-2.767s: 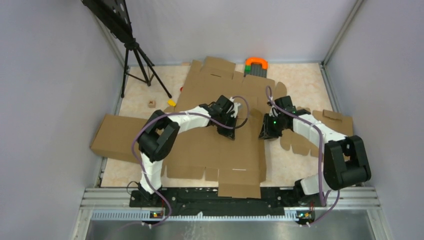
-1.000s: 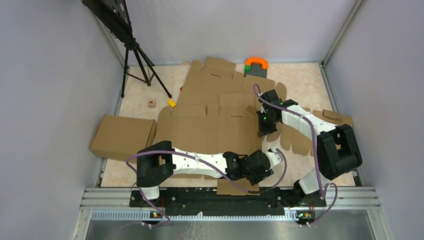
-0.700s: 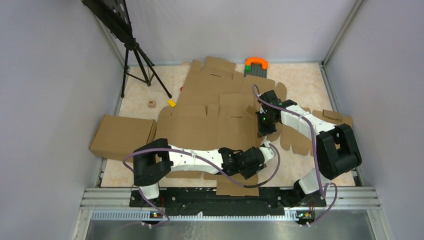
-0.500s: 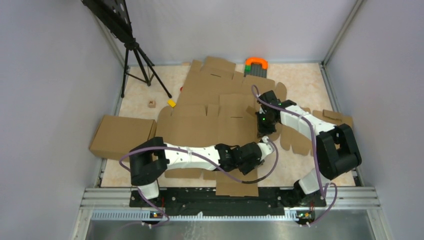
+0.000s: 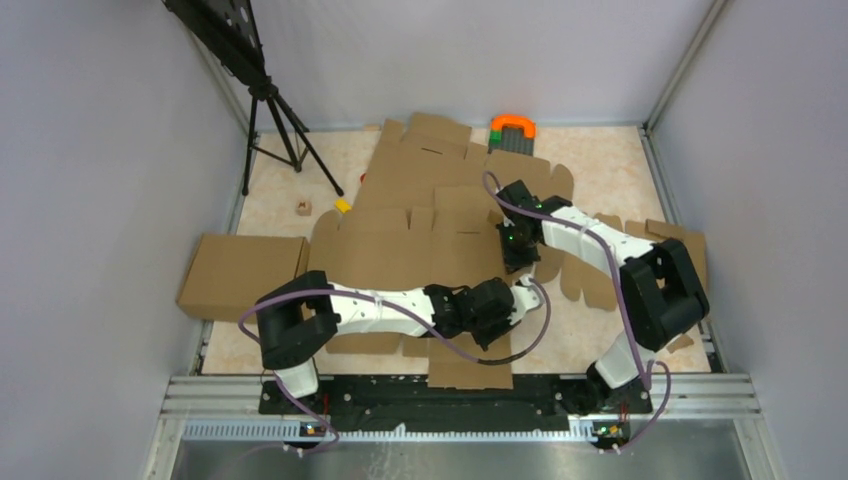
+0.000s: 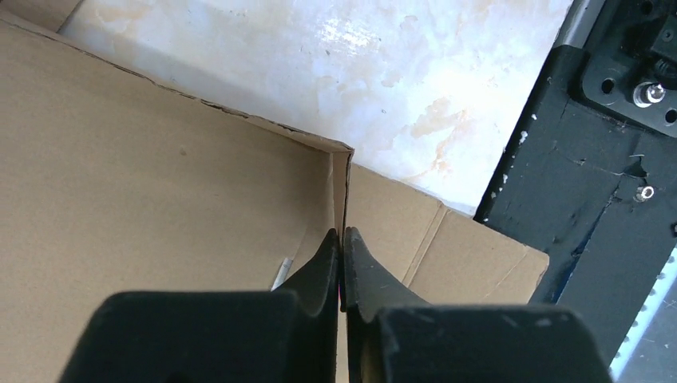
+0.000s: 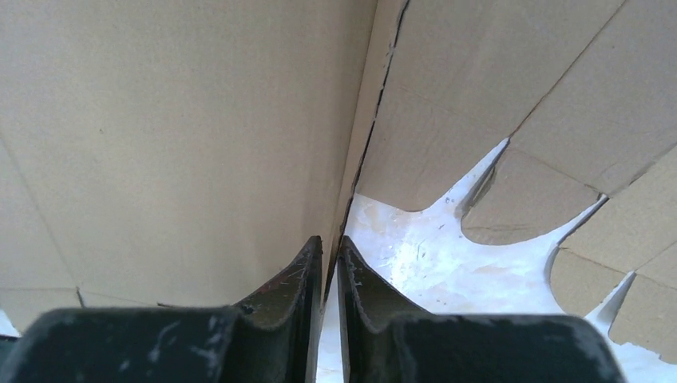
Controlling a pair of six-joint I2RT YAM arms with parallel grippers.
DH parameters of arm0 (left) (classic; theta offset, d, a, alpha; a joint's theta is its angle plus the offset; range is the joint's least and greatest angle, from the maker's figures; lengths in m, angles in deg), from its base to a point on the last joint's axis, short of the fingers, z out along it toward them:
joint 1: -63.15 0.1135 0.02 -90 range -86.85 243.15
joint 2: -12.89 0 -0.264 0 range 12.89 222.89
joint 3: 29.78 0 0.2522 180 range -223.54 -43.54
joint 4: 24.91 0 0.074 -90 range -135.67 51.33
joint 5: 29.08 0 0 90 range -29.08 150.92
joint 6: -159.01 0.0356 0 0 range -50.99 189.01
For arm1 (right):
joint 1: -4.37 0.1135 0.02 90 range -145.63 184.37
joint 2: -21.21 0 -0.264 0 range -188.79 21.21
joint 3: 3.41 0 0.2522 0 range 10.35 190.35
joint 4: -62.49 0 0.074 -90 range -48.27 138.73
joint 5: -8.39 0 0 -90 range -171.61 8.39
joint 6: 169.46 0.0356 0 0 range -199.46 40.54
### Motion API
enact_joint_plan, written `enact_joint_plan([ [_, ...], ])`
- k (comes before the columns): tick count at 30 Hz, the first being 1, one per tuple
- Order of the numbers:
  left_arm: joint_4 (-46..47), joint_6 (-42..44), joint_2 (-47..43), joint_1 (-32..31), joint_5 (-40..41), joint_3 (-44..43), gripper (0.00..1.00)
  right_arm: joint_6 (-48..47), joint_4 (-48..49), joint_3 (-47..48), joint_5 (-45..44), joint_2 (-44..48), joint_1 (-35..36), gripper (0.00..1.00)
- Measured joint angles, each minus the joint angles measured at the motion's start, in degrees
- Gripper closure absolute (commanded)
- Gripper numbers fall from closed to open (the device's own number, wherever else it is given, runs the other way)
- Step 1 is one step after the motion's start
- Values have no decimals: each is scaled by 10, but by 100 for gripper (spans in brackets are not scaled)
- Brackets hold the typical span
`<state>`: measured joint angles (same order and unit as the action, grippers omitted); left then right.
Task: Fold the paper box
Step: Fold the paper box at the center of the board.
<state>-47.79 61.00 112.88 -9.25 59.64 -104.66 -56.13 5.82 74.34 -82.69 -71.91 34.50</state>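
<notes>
The paper box [image 5: 400,260] lies as a large brown die-cut sheet in the middle of the table, its right side wall folded up. My left gripper [image 5: 517,294] reaches across the near part and is shut on that wall's near corner. In the left wrist view its tips [image 6: 343,234] pinch the upright edge of the paper box [image 6: 160,159]. My right gripper [image 5: 516,263] sits further back on the same wall. In the right wrist view its jaws [image 7: 329,239] stand narrow around the edge of the paper box [image 7: 199,120], a sliver of light beside one finger.
A plain cardboard slab [image 5: 240,275] lies at the left. Another flat sheet [image 5: 430,150] lies behind, beside an orange-and-grey object [image 5: 512,128]. Scalloped cardboard flaps [image 5: 600,280] lie at the right. A tripod [image 5: 270,110], a small block [image 5: 303,207] and a yellow piece [image 5: 343,205] stand back left.
My left arm swung toward the near edge, to the box's right wall and shut its jaws on it. The right gripper and the box shifted slightly left.
</notes>
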Motion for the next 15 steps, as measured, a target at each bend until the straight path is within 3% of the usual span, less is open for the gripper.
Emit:
enact_joint_plan([
  [8,18,23,-3,7,-13,14,100,-3,-13,25,-31,-24,23,52],
  [15,28,38,-13,7,-13,26,100,-27,-7,83,-43,-49,5,44],
])
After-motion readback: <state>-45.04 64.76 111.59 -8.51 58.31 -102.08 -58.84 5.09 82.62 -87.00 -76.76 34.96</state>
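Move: My right fingers are around the upper edge of the paper box's raised right wall. That wall's far corner is about 9 cm ahead and 2 cm left, near finger height. The far panel's middle lies some 11 cm ahead, 9 cm left and 4 cm lower; a rounded flap lies level with my hand, 6 cm right and 5 cm down. From my left hand, pinching the wall's near end, the far corner is roughly 22 cm ahead and 1 cm left. I spread my right fingers to about half open, letting go of the wall's edge, then slide the hand forward about 4 cm towards the far corner, rising some 1.5 cm late on, the fingers still astride the wall. My left hand stays put and keeps its pinch on the near end of the wall. ##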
